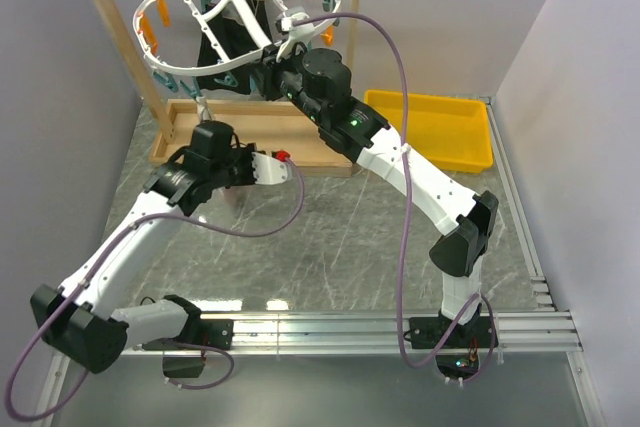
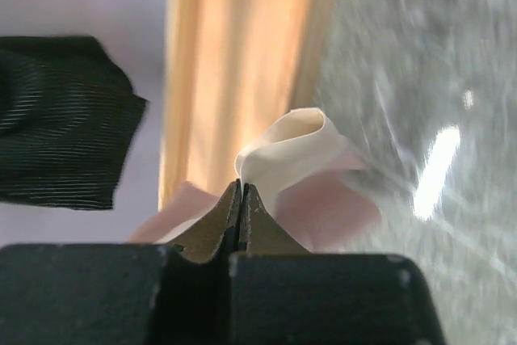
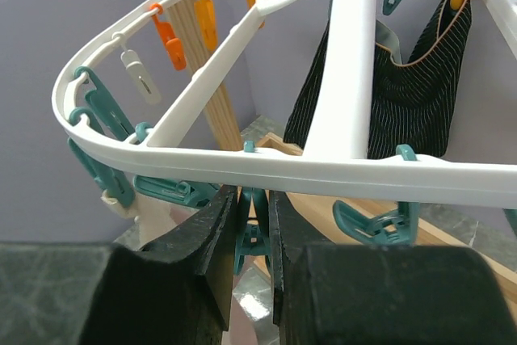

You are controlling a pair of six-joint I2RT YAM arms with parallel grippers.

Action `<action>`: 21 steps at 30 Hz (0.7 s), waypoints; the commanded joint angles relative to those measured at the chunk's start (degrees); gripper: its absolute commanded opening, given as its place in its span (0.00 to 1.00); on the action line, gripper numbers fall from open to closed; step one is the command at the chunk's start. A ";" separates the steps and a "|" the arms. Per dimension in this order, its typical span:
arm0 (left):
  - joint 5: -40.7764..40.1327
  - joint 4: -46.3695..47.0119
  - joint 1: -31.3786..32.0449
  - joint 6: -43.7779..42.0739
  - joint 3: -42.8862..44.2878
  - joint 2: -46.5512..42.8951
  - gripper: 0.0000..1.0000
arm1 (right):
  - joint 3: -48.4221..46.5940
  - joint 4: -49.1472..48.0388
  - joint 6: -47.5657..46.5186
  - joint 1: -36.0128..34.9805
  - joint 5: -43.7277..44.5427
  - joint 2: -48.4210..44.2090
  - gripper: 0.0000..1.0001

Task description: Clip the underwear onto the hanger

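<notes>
The underwear is dusty pink with a pale beige waistband, and it bunches up just past my left gripper. That gripper is shut on its fabric, well above the table by the rack's base. The white oval hanger hangs from the wooden rack with orange and teal clothespins around its rim. Right under that rim, my right gripper is shut on a teal clothespin, pressing its two handles. In the top view the right gripper sits at the ring's near edge.
A black striped garment hangs clipped inside the ring. The wooden rack has an upright post and a flat base. A yellow tray lies at the back right. A purple cable loops over the right arm.
</notes>
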State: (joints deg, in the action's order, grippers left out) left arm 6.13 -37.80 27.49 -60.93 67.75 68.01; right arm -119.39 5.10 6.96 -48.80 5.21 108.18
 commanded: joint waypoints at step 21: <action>-1.29 28.29 -7.45 33.41 -2.79 -9.73 0.00 | -1.81 0.96 7.01 1.07 -4.68 -1.74 0.00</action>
State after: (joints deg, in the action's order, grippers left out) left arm 8.64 -17.10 20.56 -31.99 65.78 59.75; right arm -120.05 5.67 12.27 -47.97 2.28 108.20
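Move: The left hand holds the free end of the underwear's waistband. The teal clip meant for it is about 8 cm ahead, 8 cm to the right and some 20 cm above. The clip already holding the waistband's other end is roughly 6 cm ahead, 5 cm left and 18 cm up; the black underwear is about 20 cm ahead, 2 cm left and 15 cm up. In the right hand's fingers, that same teal clip sits level ahead and sideways, about 2 cm below the hand point. Still pinching the free waistband end in shut fingers, the left hand carries it up about 10 cm towards the clip held by the right hand, drifting a little back before easing forward and left near the end. On the way its wrist swings some 35 degrees, bringing the downward-slanting fingers closer to level. The right hand keeps its squeeze on the clip at the hanger's front rim and practically stays in place, tilting only slightly. ##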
